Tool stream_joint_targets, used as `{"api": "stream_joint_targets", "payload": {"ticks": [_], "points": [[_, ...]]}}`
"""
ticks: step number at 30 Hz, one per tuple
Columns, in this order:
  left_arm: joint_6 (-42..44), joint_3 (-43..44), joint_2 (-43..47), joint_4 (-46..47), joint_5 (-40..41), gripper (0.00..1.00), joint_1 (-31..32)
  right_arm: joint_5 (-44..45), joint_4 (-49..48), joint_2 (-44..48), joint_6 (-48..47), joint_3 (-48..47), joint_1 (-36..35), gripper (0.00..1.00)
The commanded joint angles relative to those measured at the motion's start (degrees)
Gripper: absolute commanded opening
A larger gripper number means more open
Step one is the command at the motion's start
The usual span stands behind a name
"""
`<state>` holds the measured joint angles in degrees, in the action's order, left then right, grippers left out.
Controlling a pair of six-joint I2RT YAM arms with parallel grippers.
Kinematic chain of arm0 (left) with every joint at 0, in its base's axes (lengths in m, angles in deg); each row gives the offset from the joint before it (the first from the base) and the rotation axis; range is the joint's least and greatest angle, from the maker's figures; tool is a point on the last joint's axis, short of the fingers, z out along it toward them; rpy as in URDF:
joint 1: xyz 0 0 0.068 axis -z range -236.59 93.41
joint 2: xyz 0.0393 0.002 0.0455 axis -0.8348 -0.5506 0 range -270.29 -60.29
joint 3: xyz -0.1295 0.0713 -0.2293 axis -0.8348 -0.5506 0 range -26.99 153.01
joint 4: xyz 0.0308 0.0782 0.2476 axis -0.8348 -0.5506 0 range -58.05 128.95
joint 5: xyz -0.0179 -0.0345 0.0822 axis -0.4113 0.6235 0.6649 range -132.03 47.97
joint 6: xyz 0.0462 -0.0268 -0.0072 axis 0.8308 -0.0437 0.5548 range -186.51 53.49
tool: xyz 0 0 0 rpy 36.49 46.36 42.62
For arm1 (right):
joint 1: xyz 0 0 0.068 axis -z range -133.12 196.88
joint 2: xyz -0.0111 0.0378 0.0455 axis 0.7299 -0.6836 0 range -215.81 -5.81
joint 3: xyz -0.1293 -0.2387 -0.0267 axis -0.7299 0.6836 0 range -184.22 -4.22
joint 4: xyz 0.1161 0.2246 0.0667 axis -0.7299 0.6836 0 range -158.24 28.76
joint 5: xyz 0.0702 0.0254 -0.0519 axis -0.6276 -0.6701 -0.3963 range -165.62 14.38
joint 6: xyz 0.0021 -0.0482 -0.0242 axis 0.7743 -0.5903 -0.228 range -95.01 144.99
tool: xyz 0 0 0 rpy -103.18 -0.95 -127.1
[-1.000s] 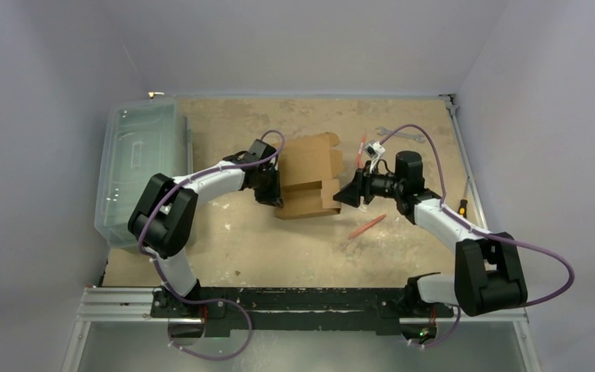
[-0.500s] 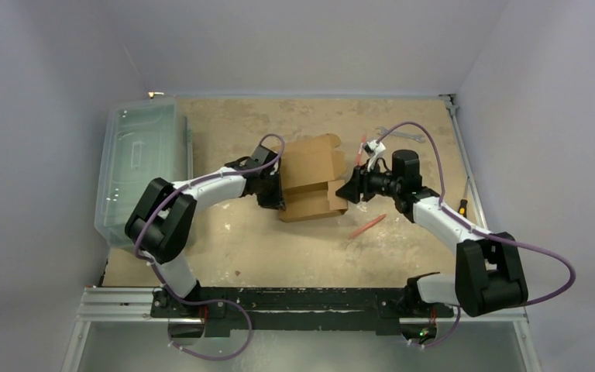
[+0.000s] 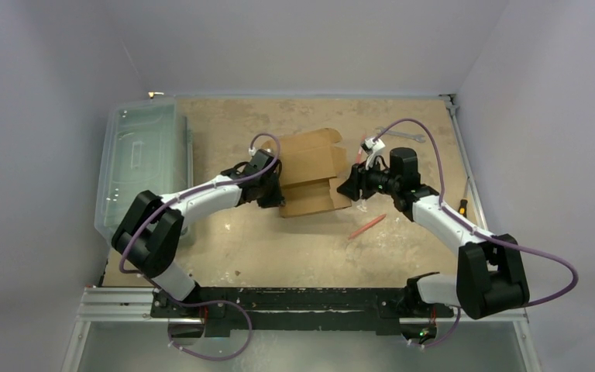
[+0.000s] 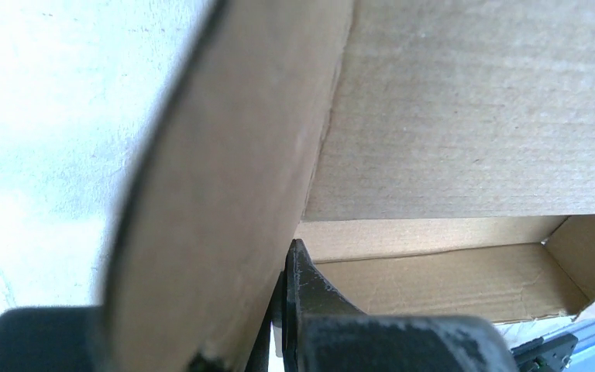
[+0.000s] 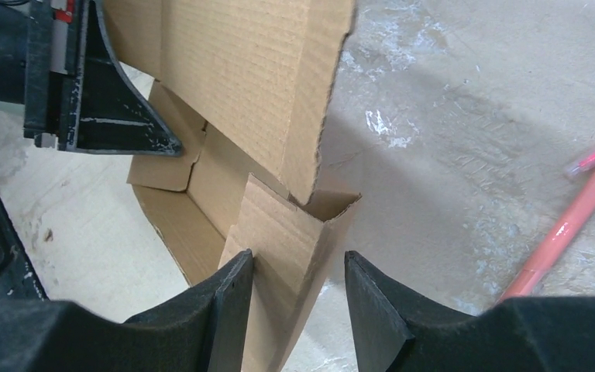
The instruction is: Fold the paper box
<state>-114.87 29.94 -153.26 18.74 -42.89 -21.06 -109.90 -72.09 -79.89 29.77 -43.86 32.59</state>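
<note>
The paper box [image 3: 310,172] is brown corrugated cardboard, half formed, lying mid-table with its lid flap [image 3: 311,153] spread toward the back. My left gripper [image 3: 276,192] is shut on the box's left wall. In the left wrist view that wall [image 4: 217,201] fills the frame beside one finger [image 4: 304,291]. My right gripper [image 3: 349,187] stands at the box's right end. Its jaws are open astride the raised corner flap [image 5: 287,232]; the left fingertip touches the cardboard and the right one stands clear of it.
A clear plastic bin [image 3: 139,167] lines the table's left side. A pink pen [image 3: 366,225] [image 5: 569,221] lies right of the box on the worn tabletop [image 3: 294,248]. A wrench [image 3: 403,136] and a screwdriver [image 3: 465,204] lie near the right edge.
The left arm has risen a little and nudged the box slightly right and toward the back. The right gripper has narrowed and moved in over the box's right corner flap.
</note>
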Motion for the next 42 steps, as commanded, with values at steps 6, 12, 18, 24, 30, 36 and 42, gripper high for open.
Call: {"api": "stream_joint_targets", "payload": {"ticks": [6,12,18,24,30,36,42], "points": [[-6.55,0.94,3.67,4.12,7.70,0.00,3.91,3.30,1.24,1.47,-2.36,-3.06,-0.83,0.49],[-9.79,1.03,4.78,5.34,12.17,0.00,7.37,5.64,1.55,2.32,-3.57,-3.49,-0.83,0.45],[-11.26,1.92,5.92,5.08,16.49,0.00,9.92,7.79,2.21,2.10,-4.42,-4.05,-1.19,0.38],[-12.29,2.88,5.66,5.00,19.39,0.00,12.37,12.12,2.84,2.34,-8.25,-4.72,-2.33,0.24],[-14.95,4.12,5.87,6.60,24.03,0.00,15.29,18.06,1.95,3.16,-10.74,-4.84,-4.95,0.10],[-17.28,4.60,5.94,9.44,28.77,0.00,18.20,23.73,-0.28,4.27,-13.72,-4.38,-7.05,0.11],[-19.65,4.47,5.08,13.04,30.97,0.00,19.05,31.90,-4.07,4.39,-18.38,-3.07,-11.07,0.04]]}}
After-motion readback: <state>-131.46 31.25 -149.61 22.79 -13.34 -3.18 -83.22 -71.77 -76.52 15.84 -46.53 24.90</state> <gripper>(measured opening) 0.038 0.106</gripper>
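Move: The box's upright right wall already stands between the right gripper's parted fingers, its middle practically at the hand point and about 2 cm below. The lid, still open, is some 7 cm ahead of this hand and 8 cm left, and a red pen lies about 8 cm back, 6 cm right, on the table. The left gripper already pinches the box's left end; from it the right wall is about 14 cm right and 2 cm farther out. Slide the right gripper about 4 cm forward, slightly right and finally up along the right wall towards the lid hinge, closing its fingers to pinch the wall and tilting upward. Meanwhile keep the left pinch on the box's left end and carry it about 5 cm right and 5 cm up, tipping the wrist upward with a slight counter-clockwise turn. ##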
